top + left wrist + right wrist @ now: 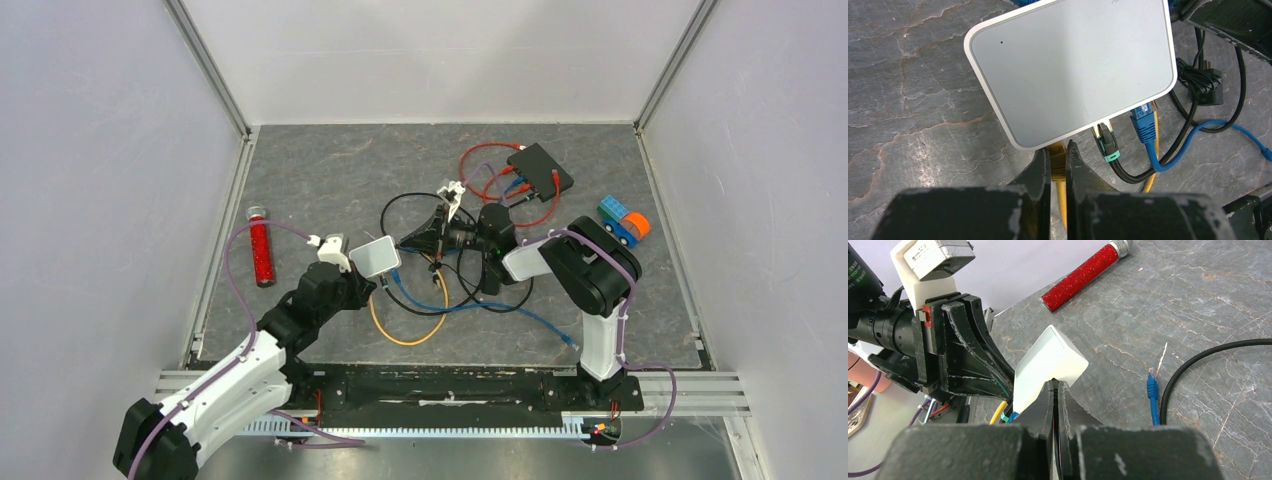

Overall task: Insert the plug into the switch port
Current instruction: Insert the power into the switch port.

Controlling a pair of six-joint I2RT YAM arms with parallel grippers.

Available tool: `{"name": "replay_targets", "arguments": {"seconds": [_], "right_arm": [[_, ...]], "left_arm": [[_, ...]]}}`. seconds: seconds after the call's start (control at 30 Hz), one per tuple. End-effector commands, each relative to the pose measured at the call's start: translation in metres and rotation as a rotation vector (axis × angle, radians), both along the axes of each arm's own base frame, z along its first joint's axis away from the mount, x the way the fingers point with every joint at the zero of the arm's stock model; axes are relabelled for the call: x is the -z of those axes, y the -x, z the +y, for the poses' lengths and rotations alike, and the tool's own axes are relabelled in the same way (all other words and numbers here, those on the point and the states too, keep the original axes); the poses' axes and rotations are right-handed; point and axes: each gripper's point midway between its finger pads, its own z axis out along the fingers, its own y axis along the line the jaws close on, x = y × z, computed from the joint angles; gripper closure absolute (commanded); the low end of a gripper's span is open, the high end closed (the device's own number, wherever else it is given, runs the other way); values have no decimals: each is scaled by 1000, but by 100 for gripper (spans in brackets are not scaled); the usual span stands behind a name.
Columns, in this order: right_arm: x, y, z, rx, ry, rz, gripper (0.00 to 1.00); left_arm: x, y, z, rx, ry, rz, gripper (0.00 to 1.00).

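Observation:
The white switch [375, 256] lies between my two grippers. In the left wrist view the switch [1068, 65] fills the top. A yellow plug [1058, 161] sits at its near edge, its front end hidden under the casing. My left gripper [1058, 150] is shut on this plug. A black cable's teal-booted plug [1108, 145] and a blue plug [1144, 122] sit in ports beside it. My right gripper [1055, 385] is shut, its tips on the black power plug at the right short side of the switch [1048, 365]. The left gripper [968, 355] shows beyond.
A loose blue plug [1151, 390] and a black cable [1198, 360] lie right of the switch. A red glitter tube [261, 248] lies at the left. A black box [540, 170] with red and blue cables sits at the back, with a toy truck [624, 220] to its right.

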Motion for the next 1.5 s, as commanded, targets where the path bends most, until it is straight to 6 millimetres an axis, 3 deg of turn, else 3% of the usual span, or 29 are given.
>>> {"name": "replay_targets", "arguments": {"seconds": [0.0, 0.07, 0.2, 0.27, 0.33, 0.37, 0.4, 0.53, 0.57, 0.73, 0.9, 1.0, 1.07, 1.17, 1.3, 1.4, 1.47], "right_arm": [[-1, 32, 23, -109, 12, -1, 100], [-7, 27, 19, -91, -5, 0, 99], [-35, -8, -10, 33, -46, 0, 80], [-55, -29, -34, 116, -62, -18, 63], [-65, -41, -49, 157, -17, -60, 33], [-76, -47, -56, 189, 18, -120, 26], [-73, -52, -62, 222, 81, -134, 23], [-94, -65, -91, 381, 213, -236, 15], [-97, -67, -97, 417, 235, -240, 4], [-119, -65, -130, 570, 299, -282, 2], [-134, -59, -165, 746, 306, -237, 2], [-136, -51, -175, 758, 346, -246, 2], [-133, -49, -186, 797, 386, -231, 2], [-127, -53, -217, 946, 476, -173, 2], [-129, -46, -253, 1093, 556, -144, 2], [-140, -40, -270, 1179, 549, -134, 2], [-154, -36, -275, 1222, 485, -95, 2]], "left_arm": [[-91, -7, -55, 229, 217, -254, 98], [-83, -14, -46, 159, 173, -217, 98], [-58, -24, -22, 27, 57, -131, 98], [-51, -27, -9, -44, 5, -90, 98], [-42, -29, 8, -121, -69, -39, 98], [-40, -29, 15, -149, -105, -21, 98], [-39, -30, 21, -169, -135, -8, 98], [-43, -42, 48, -290, -222, 20, 98], [-42, -44, 59, -329, -244, 43, 98], [-26, -75, 111, -465, -295, 165, 98], [-18, -116, 136, -520, -326, 198, 98], [-5, -133, 147, -557, -361, 252, 97], [-1, -141, 147, -564, -361, 295, 86], [4, -145, 140, -535, -347, 353, 61], [-18, -144, 140, -558, -319, 311, 31], [-46, -145, 153, -601, -349, 213, 24], [-70, -147, 146, -563, -314, 150, 22]]}}
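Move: My left fingers still grip the yellow plug in the white switch box, whose middle lies about 5 cm ahead and 1 cm right of them. Its landing spot on bare table is some 15 cm ahead, 11 cm left and 4 cm down; the red flashlight lies about 27 cm left and 9 cm ahead. My right hand still pinches the black power plug, with the box's middle 6 cm left and 2 cm back. I open my right fingers wide off the power plug and pull that hand clear of the box, about 25 cm to the right and 11 cm up, swinging it some 60 degrees clockwise. My left hand lifts slightly, then carries the box left and forward, roughly 14 cm each way, turning 30 degrees counter-clockwise and tipping down as it lowers; it then opens and lets go of the yellow plug. ##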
